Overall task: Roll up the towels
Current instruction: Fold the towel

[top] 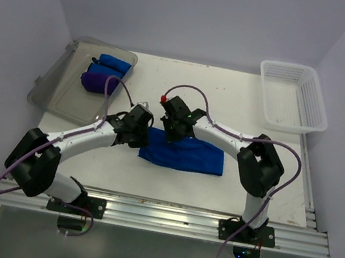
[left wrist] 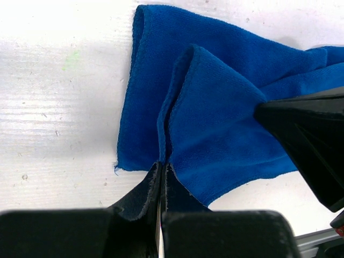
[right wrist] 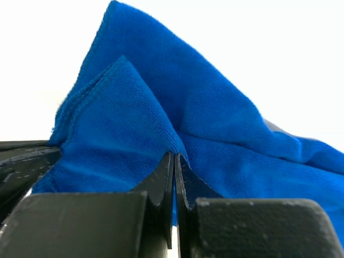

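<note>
A blue towel point(top: 185, 154) lies folded on the white table, its left end lifted. My left gripper point(top: 139, 138) is shut on the near edge of that end; in the left wrist view the cloth point(left wrist: 215, 123) is pinched at my closed fingertips point(left wrist: 163, 167). My right gripper point(top: 170, 135) is shut on the far edge of the same end; in the right wrist view the towel point(right wrist: 161, 118) rises in a peak above my closed fingertips point(right wrist: 175, 158). The right gripper's fingers point(left wrist: 306, 140) show at the right of the left wrist view.
A clear plastic bin point(top: 68, 82) at the back left holds a rolled blue towel point(top: 114, 63) and a rolled purple towel point(top: 95, 81). A white mesh basket point(top: 292, 96) stands at the back right. An aluminium rail point(top: 165, 214) runs along the near edge.
</note>
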You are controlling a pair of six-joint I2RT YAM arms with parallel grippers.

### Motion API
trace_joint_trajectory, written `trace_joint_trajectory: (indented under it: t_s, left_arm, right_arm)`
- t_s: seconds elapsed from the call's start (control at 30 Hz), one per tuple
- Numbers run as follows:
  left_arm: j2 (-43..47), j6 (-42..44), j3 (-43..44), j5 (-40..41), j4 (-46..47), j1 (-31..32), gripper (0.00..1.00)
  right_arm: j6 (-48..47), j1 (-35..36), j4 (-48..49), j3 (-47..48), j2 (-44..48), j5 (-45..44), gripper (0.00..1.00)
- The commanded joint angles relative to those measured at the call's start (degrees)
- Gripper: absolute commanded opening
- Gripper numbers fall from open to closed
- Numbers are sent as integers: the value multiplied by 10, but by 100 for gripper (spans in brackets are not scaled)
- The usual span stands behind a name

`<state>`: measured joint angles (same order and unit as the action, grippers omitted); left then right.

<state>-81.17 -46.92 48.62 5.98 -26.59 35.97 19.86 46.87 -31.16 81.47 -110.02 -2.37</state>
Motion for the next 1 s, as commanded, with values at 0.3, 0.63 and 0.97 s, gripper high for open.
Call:
trace_joint_trajectory:
  t_s: [0.3, 0.63, 0.97]
  left_arm:
    - [14, 4, 10, 11, 22, -6, 0]
    - [20, 16, 32, 25, 7, -14, 0]
    - [-24, 39, 53, 35, 1, -31, 0]
  right_arm:
    - [-21, -3, -6, 99, -21, -25, 0]
    - [-36, -13, -24, 138, -53, -25, 0]
    - [-32, -28, -7, 149, -98, -7, 1]
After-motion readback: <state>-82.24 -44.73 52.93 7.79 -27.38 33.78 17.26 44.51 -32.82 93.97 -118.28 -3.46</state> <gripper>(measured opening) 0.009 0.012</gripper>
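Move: Lying some 4 cm ahead, 8 cm to the left and about 2 cm below the right hand is the blue towel's far-left corner, the place its pinched cloth is heading for; the towel's right end is roughly 20 cm to that hand's right and 4 cm nearer the base. From the left hand, shut on the fold's edge, the corner is about 7 cm ahead and 1 cm to the right; the purple roll is some 19 cm ahead, 20 cm left. Drawing the pinched top layer forward, the right hand lifts about 3 cm while going forward and left, then keeps reaching on and sinks again towards the towel's far edge, about 5 cm forward in all. The left hand, still shut on the fold's left edge, stays nearly put, then follows late, going forward and up by 2 to 3 cm. ##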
